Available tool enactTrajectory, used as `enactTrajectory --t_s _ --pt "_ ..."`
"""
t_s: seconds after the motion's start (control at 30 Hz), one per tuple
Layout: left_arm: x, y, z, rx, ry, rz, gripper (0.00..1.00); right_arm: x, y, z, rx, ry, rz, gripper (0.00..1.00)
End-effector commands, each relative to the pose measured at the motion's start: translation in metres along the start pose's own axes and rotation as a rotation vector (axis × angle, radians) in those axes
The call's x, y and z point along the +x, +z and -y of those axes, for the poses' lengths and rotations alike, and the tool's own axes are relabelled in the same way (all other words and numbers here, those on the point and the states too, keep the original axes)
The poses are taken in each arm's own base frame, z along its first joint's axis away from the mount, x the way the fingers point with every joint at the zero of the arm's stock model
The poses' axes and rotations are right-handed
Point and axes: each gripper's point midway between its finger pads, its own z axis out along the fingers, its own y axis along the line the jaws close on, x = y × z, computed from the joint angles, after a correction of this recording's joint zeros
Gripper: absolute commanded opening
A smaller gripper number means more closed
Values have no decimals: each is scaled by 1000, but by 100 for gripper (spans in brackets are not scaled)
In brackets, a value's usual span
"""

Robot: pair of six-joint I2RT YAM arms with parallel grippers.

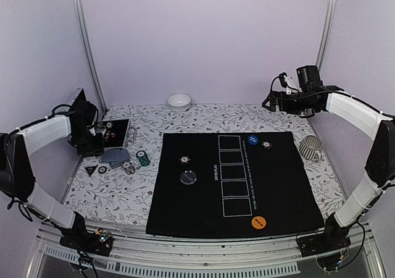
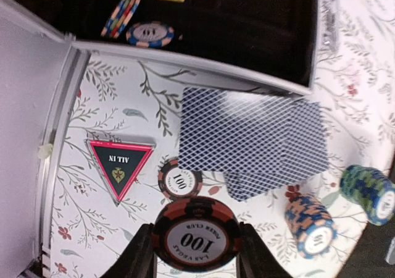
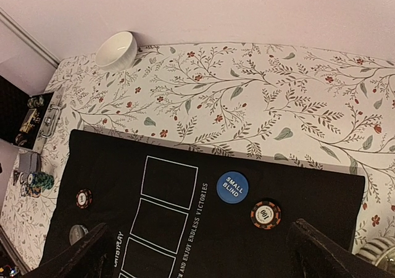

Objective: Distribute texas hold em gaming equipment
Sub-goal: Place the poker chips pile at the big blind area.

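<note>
My left gripper (image 2: pixel 196 253) is shut on a red-and-black "100" poker chip (image 2: pixel 196 236), held a little above the floral cloth. Below it lie another "100" chip (image 2: pixel 179 179), a fan of blue-backed playing cards (image 2: pixel 253 139) and two chip stacks, blue-orange (image 2: pixel 310 225) and green-blue (image 2: pixel 369 193). In the top view this gripper (image 1: pixel 92 143) hangs left of the cards (image 1: pixel 115 155). My right gripper (image 3: pixel 200 259) is open and empty, high over the black mat (image 1: pixel 203 216). On the mat sit a blue "small blind" disc (image 3: pixel 232 187), two single chips (image 3: pixel 266 215) (image 3: pixel 84 198), a dark disc (image 1: pixel 188 177) and an orange disc (image 1: pixel 259 222).
An open black case (image 1: pixel 117 131) holding more chips stands at the left. A red-edged "all in" triangle (image 2: pixel 120 167) lies by the left rail. A white bowl (image 1: pixel 179 101) sits at the back wall, and a striped cup (image 1: pixel 311 147) lies right of the mat.
</note>
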Motion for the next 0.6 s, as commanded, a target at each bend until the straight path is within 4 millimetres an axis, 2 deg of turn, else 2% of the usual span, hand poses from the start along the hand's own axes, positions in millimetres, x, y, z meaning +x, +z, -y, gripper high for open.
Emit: enactTrajectory --t_s 0.0,0.03,0.1,0.17,0.23,0.3,0.37,0.5,0.53,0.57 --pt "-7 -48 28 26 83 65 0 -7 -15 -14 -56 1 24 99" --pt "-8 -60 42 53 112 80 0 -8 -17 -16 -66 0 28 99" --pt "-6 -91 86 144 213 122 0 -10 -21 -19 -85 1 33 99" --pt "5 -125 141 247 354 164 0 -10 -25 -17 -96 9 36 99" --pt "27 -156 198 341 510 191 0 -10 -30 -11 -101 31 41 99" --pt "57 -178 249 402 667 196 0 -10 -37 -3 -90 52 50 99" --pt "91 -190 295 449 814 182 0 -9 -42 5 -72 68 59 99" --pt "170 -203 394 599 1077 147 0 -7 -53 13 -40 77 76 99" --pt "196 -186 417 612 1144 108 0 -7 -55 14 -36 76 80 99" --pt "209 -197 434 664 1188 114 0 -7 -56 15 -32 76 82 99"
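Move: The big blind button, the orange disc that marks where the held chips go, lies about 60 cm to the left hand's right, 21 cm back and 9 cm below. At that same depth, the clear disc is some 35 cm right and 3 cm back, and the nearest card box about 54 cm right and 15 cm back. From the right hand the big blind button is roughly 33 cm back, 9 cm left and 24 cm down. Swing the left gripper fast to the right, some 43 cm towards the big blind button, keeping the 100 chips pinched. Climb about 15 cm on the way, drift back over the clear disc, turn the wrist about 60 degrees clockwise, and begin to sink slightly at the end. Meanwhile ease the empty, open right gripper a few centimetres right, up and back. ##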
